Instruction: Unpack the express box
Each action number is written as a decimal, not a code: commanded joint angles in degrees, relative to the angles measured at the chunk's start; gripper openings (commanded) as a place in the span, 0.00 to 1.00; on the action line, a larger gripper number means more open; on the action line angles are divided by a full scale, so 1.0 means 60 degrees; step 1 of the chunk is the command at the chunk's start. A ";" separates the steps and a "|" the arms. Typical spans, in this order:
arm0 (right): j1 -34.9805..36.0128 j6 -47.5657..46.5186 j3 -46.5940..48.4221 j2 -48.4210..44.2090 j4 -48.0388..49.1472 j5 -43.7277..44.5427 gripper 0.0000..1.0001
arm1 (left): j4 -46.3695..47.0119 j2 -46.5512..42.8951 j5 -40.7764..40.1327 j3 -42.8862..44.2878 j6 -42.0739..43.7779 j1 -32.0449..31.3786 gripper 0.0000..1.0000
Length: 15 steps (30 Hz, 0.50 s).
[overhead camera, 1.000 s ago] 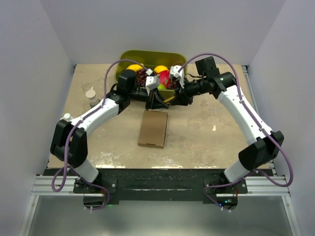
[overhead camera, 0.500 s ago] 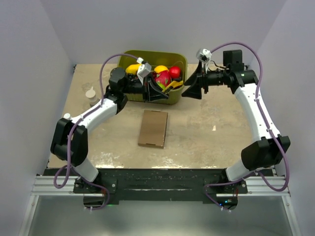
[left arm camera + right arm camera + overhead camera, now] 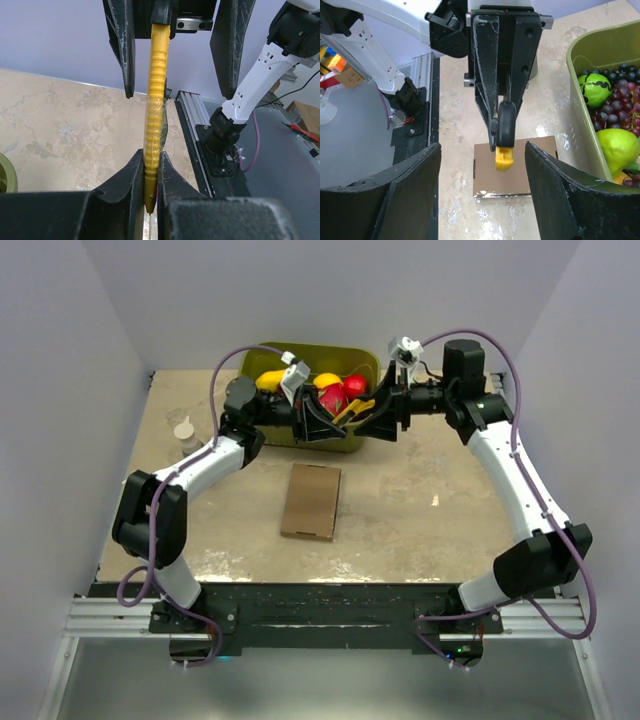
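The express box (image 3: 311,501) lies flat and closed on the table, a thin brown cardboard mailer, also seen in the right wrist view as the express box (image 3: 520,172). Above the tub's front rim my left gripper (image 3: 322,422) is shut on a yellow ribbed tool (image 3: 155,110), pinched near its tip. My left gripper (image 3: 151,162) points at the right one. My right gripper (image 3: 380,422) faces it, open. Its fingers (image 3: 229,45) stand wide on both sides of the tool without touching it. From the right wrist, the tool's yellow end (image 3: 503,157) shows between my right gripper's (image 3: 482,170) fingers.
An olive-green tub (image 3: 362,361) of fruit stands at the back behind both grippers; its rim (image 3: 576,95) is close on the right of the right wrist view. A small white bottle (image 3: 186,435) stands at the left of the table.
My right gripper has opened, drawn back to the right, then come in again toward the left gripper. The left gripper still holds the yellow tool and has shifted slightly back and left.
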 commanded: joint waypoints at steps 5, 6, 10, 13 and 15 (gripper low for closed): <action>0.0577 0.0760 0.0268 0.0380 0.0856 -0.0074 0.63 | 0.0126 -0.0058 0.0166 0.0493 0.0083 -0.0122 0.00; 0.0621 0.0659 0.0297 0.0396 0.0812 -0.0016 0.61 | 0.0126 -0.0043 0.0166 0.0493 0.0084 -0.0123 0.00; 0.0710 0.0496 0.0386 0.0483 0.0431 0.0598 0.52 | 0.0184 -0.0043 0.0123 0.0507 0.0098 -0.0137 0.00; 0.0695 0.0643 0.0386 0.0527 0.0489 0.0659 0.45 | -0.0034 -0.0029 0.0122 0.0566 0.0244 -0.0152 0.00; 0.0710 0.0774 0.0357 0.0527 0.0606 0.0629 0.43 | -0.0386 -0.0043 0.0122 0.0624 0.0507 -0.0166 0.00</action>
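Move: The yellow cutter stands slantwise up out of the left hand's closed fingers, its middle about 5 cm above and 2 cm to the right of that hand. From the right hand it lies about 2 cm to the left and 1 cm ahead, roughly level. The brown box lies about 8 cm to the left of the right hand, 2 cm back and some 35 cm below. The fruit bin is some 19 cm ahead of the right hand, 9 cm to the left and 28 cm below. Leftward first, then sinking about 2 cm as well, the right hand slips its open fingers around the cutter's upper part, some 2.5 cm farther to the left. All the while its fingers narrow from wide open to about half, one on each side of the handle; whether they touch yet can't be seen. The left hand keeps its pinch on the cutter's lower end and stays practically in place. ##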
